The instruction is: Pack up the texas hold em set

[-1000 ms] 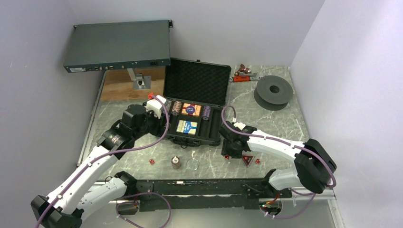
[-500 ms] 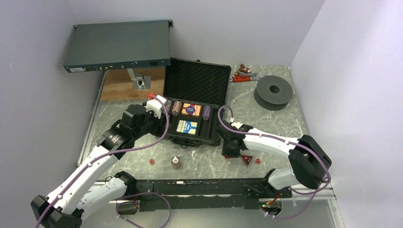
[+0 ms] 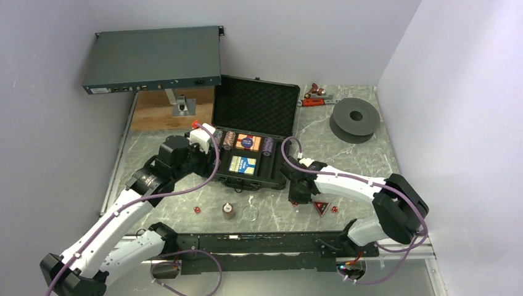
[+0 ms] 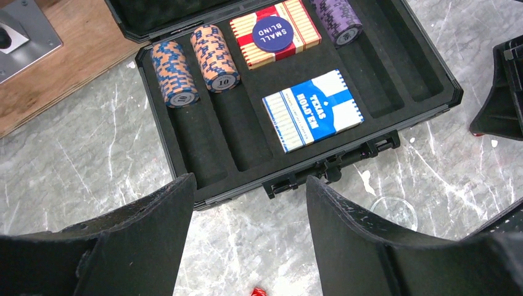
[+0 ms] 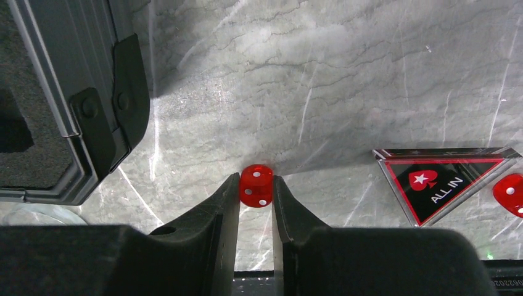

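Note:
The black case (image 3: 280,179) lies open with its foam lid up. In its slots sit orange-blue chip stacks (image 4: 213,55), purple chips (image 4: 336,18), a red card deck (image 4: 274,31) and a blue deck (image 4: 314,111). My right gripper (image 5: 256,183) is down on the table right of the case, its fingers touching both sides of a red die (image 5: 256,185). The triangular "ALL IN" marker (image 5: 441,185) and another die (image 5: 510,192) lie just to its right. My left gripper (image 4: 247,203) hangs open over the table at the case's front edge, holding nothing. A third die (image 4: 258,291) lies below it.
A small chip stack (image 3: 229,211) and a clear disc (image 3: 250,213) sit in front of the case. The grey-blue rack unit (image 3: 154,58) stands at the back left over a wooden board (image 3: 160,111). A black spool (image 3: 354,118) and a red tool (image 3: 317,98) lie at the back right.
The right gripper's jaws have narrowed onto the red die and its arm has shifted slightly left. The left arm has not moved.

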`<action>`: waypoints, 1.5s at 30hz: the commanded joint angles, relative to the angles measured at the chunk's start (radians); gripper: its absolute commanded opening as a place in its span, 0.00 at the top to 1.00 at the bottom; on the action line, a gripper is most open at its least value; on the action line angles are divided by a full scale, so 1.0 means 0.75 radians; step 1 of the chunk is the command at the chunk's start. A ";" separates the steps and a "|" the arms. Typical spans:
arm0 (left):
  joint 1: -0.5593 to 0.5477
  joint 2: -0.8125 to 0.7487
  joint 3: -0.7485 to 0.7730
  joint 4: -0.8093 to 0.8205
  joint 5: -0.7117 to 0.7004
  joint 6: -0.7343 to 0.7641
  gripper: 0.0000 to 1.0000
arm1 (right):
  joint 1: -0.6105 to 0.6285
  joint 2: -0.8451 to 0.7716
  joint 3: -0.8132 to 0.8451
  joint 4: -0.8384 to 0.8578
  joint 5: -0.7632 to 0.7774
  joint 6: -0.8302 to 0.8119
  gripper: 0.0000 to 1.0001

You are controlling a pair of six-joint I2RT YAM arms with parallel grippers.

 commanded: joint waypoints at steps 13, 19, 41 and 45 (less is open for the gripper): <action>-0.005 -0.024 0.039 0.007 -0.054 0.009 0.29 | 0.012 -0.097 0.103 -0.011 0.062 -0.130 1.00; -0.006 -0.026 0.044 0.000 -0.063 0.009 0.29 | 0.012 -0.112 0.112 0.004 0.056 -0.162 1.00; -0.004 -0.031 0.053 -0.007 -0.077 0.009 0.30 | 0.012 -0.479 0.167 0.018 0.169 -0.384 1.00; -0.005 -0.044 0.050 -0.008 -0.097 0.009 0.30 | 0.011 -0.467 0.249 0.046 0.203 -0.451 1.00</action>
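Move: The red die is already between the right hand's fingers, low at the table. The open case's tray has its middle about 16 cm ahead and 16 cm left of that hand, 2 cm up; the blue card deck lies in it, 14 cm ahead and 18 cm left. The ALL IN triangle is 9 cm to the hand's right and 1 cm nearer. For the left hand, the case's middle is some 8 cm ahead, 12 cm right and 17 cm below. The red die, still pinched between the right fingertips, is lifted off the table: the right hand climbs about 11 cm, slowly at first and then fast, drifting some 4 cm forward beside the case's right side. Meanwhile the wrist tips the fingertips up and forward by some 20 degrees and turns a little counter-clockwise, and the fingers keep their hold. ##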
